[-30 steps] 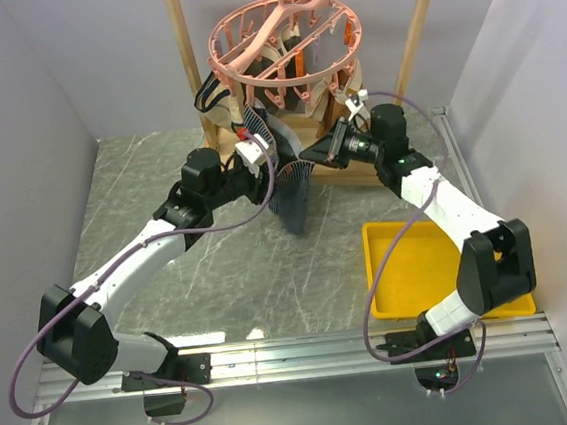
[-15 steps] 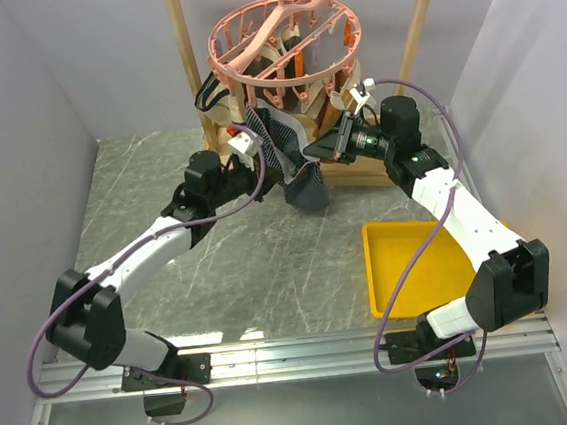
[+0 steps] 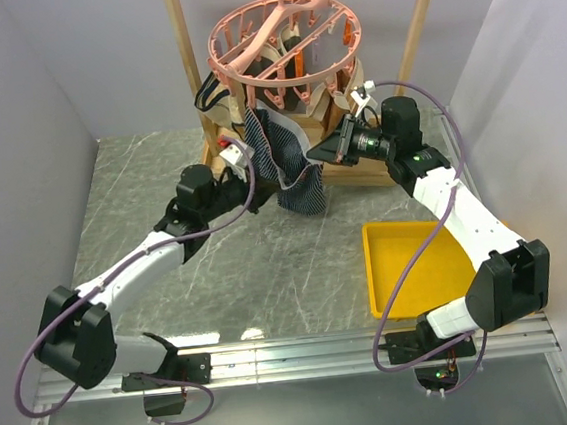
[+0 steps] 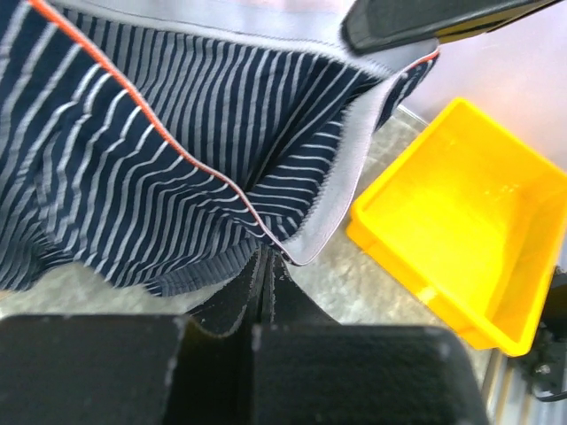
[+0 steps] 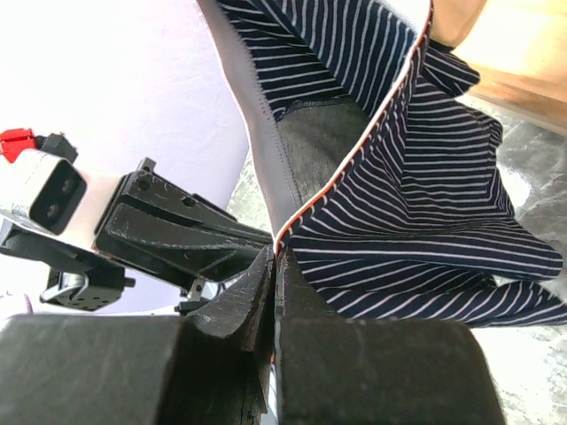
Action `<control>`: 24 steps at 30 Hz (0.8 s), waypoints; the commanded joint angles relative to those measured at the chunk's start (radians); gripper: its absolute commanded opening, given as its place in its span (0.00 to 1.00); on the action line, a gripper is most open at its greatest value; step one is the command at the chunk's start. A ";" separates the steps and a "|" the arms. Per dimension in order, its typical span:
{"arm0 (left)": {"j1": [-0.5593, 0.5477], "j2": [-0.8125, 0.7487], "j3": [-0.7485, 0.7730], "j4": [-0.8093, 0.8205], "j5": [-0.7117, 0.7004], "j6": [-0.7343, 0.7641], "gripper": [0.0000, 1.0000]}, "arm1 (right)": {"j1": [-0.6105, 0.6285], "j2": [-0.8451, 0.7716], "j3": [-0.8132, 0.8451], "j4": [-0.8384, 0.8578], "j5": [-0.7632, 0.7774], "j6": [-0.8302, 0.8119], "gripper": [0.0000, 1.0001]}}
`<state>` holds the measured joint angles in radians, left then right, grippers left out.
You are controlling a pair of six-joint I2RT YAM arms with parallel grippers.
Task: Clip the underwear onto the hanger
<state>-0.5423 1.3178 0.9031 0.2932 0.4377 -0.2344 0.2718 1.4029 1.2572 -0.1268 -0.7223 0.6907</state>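
The navy striped underwear (image 3: pixel 287 164) hangs stretched between my two grippers, just below the pink round hanger (image 3: pixel 281 34). My left gripper (image 3: pixel 248 154) is shut on its left waistband edge, seen close in the left wrist view (image 4: pixel 266 252). My right gripper (image 3: pixel 316 154) is shut on the right edge, with the orange-trimmed hem pinched in the right wrist view (image 5: pixel 276 252). The striped cloth fills the left wrist view (image 4: pixel 159 150) and the right wrist view (image 5: pixel 425 195). The hanger's pegs (image 3: pixel 295 76) dangle right above the cloth.
The hanger hangs from a wooden rack frame (image 3: pixel 187 61) at the back, with tan and black-and-white garments clipped on it (image 3: pixel 214 97). A yellow tray (image 3: pixel 419 265) sits on the table at the right, also in the left wrist view (image 4: pixel 461 221).
Both grippers have lifted the underwear up and back toward the hanger. The cloth has gone from hanging low over the table to spread just under the pegs.
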 commanded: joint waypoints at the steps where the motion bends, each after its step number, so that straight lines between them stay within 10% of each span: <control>1: -0.018 0.050 0.029 0.119 0.024 -0.063 0.01 | -0.008 -0.031 0.036 0.000 -0.011 -0.029 0.00; 14: -0.021 0.333 0.273 0.285 0.016 -0.155 0.04 | 0.033 -0.042 -0.059 -0.010 0.009 -0.118 0.00; 24: -0.010 0.334 0.304 0.190 -0.022 -0.098 0.43 | 0.158 0.042 -0.091 0.102 0.190 -0.177 0.00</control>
<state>-0.5583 1.6676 1.1606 0.4858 0.4248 -0.3519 0.4019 1.4178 1.1564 -0.1211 -0.6163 0.5419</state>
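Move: The waistband corner pinched in the right fingers lies about 6 cm ahead of the left hand, 9 cm to its right and 5 cm higher. The hanger clip holding the underwear's other side is roughly 18 cm ahead, 5 cm left and 10 cm above the left hand; the brown garment hangs some 14 cm ahead and 18 cm to its right, about level. From the right hand, the left fingertips lie 6 cm back, 9 cm left and 5 cm lower. Forward and to its right, nearly level, the left hand travels about 9 cm across the underwear's face towards the waistband corner in the right gripper, its shut fingers opening to not quite half as it arrives. The right hand keeps its pinch and, mostly in the second half, sinks some 5 cm while drifting left and a little back to meet it. ##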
